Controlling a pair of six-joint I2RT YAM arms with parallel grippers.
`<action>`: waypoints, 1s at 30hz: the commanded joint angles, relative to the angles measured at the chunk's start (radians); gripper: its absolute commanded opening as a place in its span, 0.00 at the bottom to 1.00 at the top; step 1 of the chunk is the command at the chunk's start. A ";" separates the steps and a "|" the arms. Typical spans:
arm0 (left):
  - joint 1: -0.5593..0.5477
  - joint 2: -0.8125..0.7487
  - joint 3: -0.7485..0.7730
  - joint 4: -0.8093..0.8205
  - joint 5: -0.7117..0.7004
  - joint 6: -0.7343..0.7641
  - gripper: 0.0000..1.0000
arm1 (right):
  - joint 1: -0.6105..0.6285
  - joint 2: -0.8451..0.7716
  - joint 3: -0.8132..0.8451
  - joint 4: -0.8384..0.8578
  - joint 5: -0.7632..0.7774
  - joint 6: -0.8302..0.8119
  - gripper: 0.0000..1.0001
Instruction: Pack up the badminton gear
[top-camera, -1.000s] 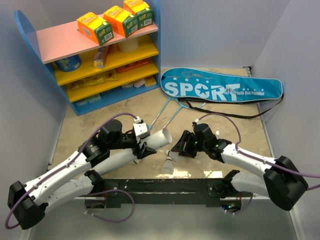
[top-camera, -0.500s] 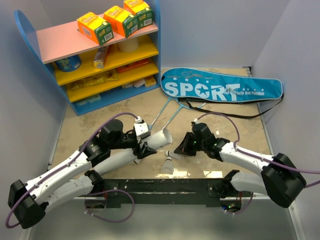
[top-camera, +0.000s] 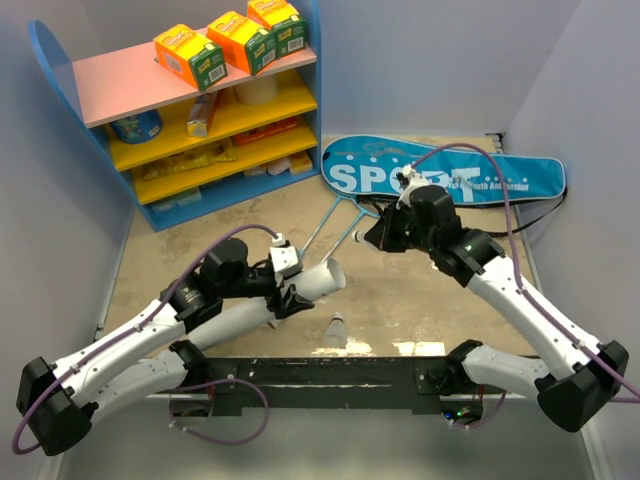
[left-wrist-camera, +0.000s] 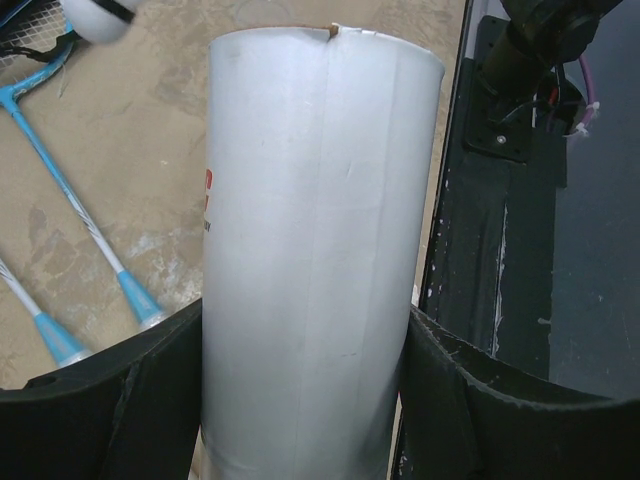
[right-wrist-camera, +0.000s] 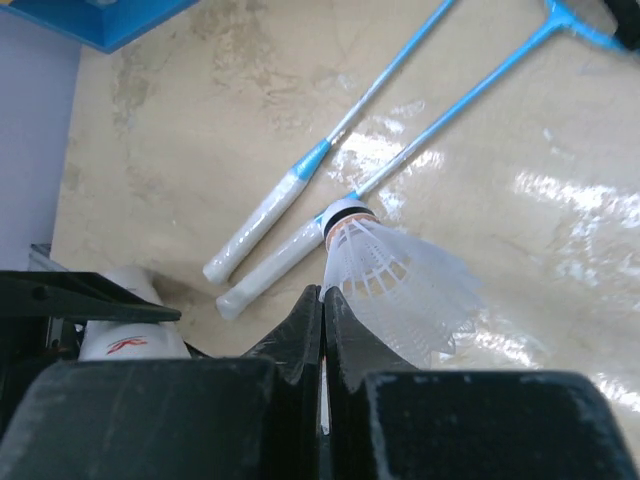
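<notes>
My left gripper (left-wrist-camera: 305, 330) is shut on a white tube (left-wrist-camera: 310, 220), held tilted well above the table (top-camera: 310, 279). Raised over the middle of the table, my right gripper (right-wrist-camera: 322, 300) is shut on the skirt edge of a white shuttlecock (right-wrist-camera: 395, 275), cork pointing away. A second shuttlecock (top-camera: 338, 328) stands on the table near the front edge. Two light-blue rackets (right-wrist-camera: 300, 170) lie side by side below the right gripper, handles toward the tube. The blue "SPORT" bag (top-camera: 445, 175) lies at the back right.
A blue shelf unit (top-camera: 190, 120) with pink and yellow boards stands at the back left, orange-green boxes (top-camera: 230, 42) on top. Grey walls close in both sides. The black base rail (top-camera: 330, 375) runs along the near edge.
My right gripper shut on a shuttlecock near the tube's mouth and lifted it up and back toward the bag. The left arm and tube have stayed put.
</notes>
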 joint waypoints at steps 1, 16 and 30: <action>0.004 0.002 0.006 0.040 0.042 0.037 0.00 | -0.006 -0.029 0.169 -0.192 0.016 -0.199 0.00; 0.004 0.004 0.002 0.060 0.110 0.046 0.00 | -0.004 -0.111 0.280 -0.377 -0.375 -0.362 0.00; 0.004 -0.013 -0.002 0.069 0.117 0.042 0.00 | 0.032 -0.154 0.186 -0.285 -0.524 -0.308 0.00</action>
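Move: The white tube I hold in my left hand has its open mouth about 8 cm back and 9 cm left of my right hand, at nearly its height; from my left hand the mouth is some 10 cm right and 4 cm ahead. The other shuttlecock lies on the table 14 cm back, 8 cm left and 16 cm below my right hand, and the nearest racket grip 5 cm back, 17 cm left and 17 cm below. Keeping the shuttlecock pinched by its feathers, I lift my right hand about 8 cm, then draw it back some 11 cm while turning the wrist about 30 degrees counter-clockwise, bringing the cork round towards the tube mouth. My left hand keeps its grip on the tube, easing back about 1 cm and turning slightly clockwise. ##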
